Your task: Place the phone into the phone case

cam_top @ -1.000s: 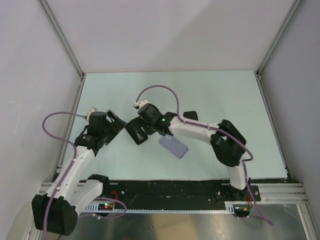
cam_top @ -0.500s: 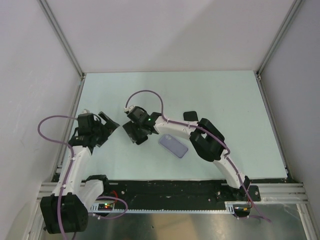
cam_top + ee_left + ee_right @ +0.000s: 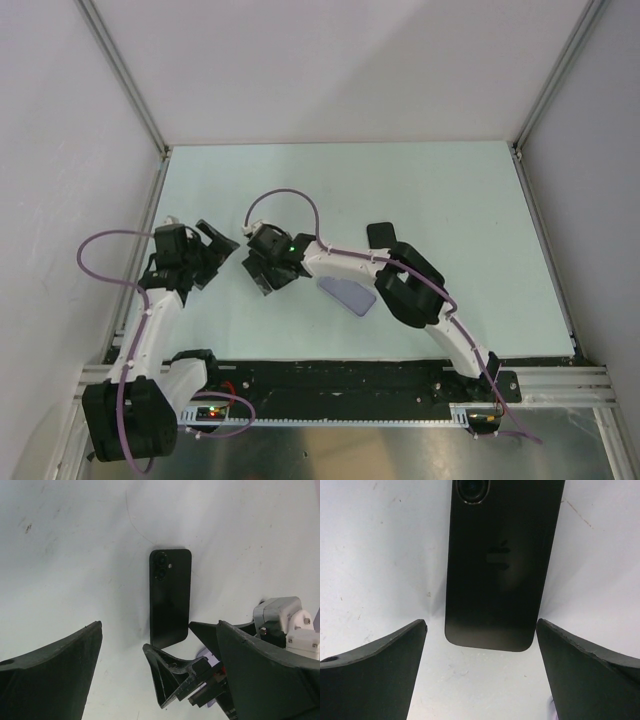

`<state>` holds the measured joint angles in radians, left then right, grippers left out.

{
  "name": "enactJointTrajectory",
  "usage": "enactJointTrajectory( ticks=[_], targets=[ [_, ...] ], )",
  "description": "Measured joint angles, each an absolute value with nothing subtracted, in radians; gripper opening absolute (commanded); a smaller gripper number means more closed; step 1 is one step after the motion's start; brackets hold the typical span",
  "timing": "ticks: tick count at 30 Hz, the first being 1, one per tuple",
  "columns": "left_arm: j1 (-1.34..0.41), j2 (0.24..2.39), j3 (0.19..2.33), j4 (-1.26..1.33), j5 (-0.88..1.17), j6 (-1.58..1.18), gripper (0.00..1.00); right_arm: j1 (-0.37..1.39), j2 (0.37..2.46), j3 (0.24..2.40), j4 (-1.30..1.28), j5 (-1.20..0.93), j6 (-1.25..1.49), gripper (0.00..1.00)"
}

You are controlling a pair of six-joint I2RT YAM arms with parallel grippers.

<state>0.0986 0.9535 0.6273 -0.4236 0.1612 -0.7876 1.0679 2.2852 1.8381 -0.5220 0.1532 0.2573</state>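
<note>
A black phone (image 3: 502,560) lies back up on the pale table, camera end away from my right gripper. It also shows in the left wrist view (image 3: 170,597). My right gripper (image 3: 481,624) is open and low, its fingers to either side of the phone's near end, not touching it. In the top view the right gripper (image 3: 262,274) hides the phone. The lavender phone case (image 3: 350,296) lies flat to its right, partly under the right arm. My left gripper (image 3: 216,243) is open and empty, left of the right gripper, facing the phone.
The right gripper's fingers (image 3: 185,672) fill the lower middle of the left wrist view, close to the left gripper. White walls with metal posts (image 3: 128,90) enclose the table. Purple cables (image 3: 285,195) loop above both wrists.
My right gripper has moved left, away from the case, and now sits over the phone. My left gripper has drawn back a little to the left.
</note>
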Motion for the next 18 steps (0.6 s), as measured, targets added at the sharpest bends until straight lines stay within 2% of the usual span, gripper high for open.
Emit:
enactJointTrajectory(
  ticks=[8,12,15,18],
  targets=[
    [0.099,0.955,0.567,-0.405,0.151,-0.813,0.98,1.088,2.296,1.83,-0.533,0.203,0.27,0.82],
    [0.099,0.949,0.54,-0.383,0.136,-0.831,0.98,1.088,2.297,1.829,-0.533,0.212,0.28,0.67],
    [0.099,0.942,0.521,-0.365,0.131,-0.839,0.97,1.088,2.297,1.829,-0.534,0.217,0.285,0.52],
    [0.099,0.942,0.504,-0.338,0.132,-0.847,0.97,1.084,2.296,1.828,-0.533,0.208,0.286,0.44]
  ],
)
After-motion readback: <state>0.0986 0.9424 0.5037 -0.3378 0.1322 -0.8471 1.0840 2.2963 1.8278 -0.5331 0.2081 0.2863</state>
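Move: Straddling the near end of the phone, the right hand's open fingers have its middle about 5 cm ahead, 3 cm to the left and a shade below them. The lilac case lies some 16 cm to the right of that hand and 5 cm nearer, and a second black slab about 25 cm to the right and 8 cm farther out, both about 2 cm lower. From the left hand, the phone is roughly 5 cm ahead, 8 cm right and 10 cm below. Settling about 1 cm down at the phone's near end, the right hand closes its wide-open fingers by about a quarter, until both tips pinch the phone's long edges, and squeezes there without lifting. Meanwhile the left hand, open and empty, sinks some 3.5 cm and eases about 1 cm back beside the phone. ##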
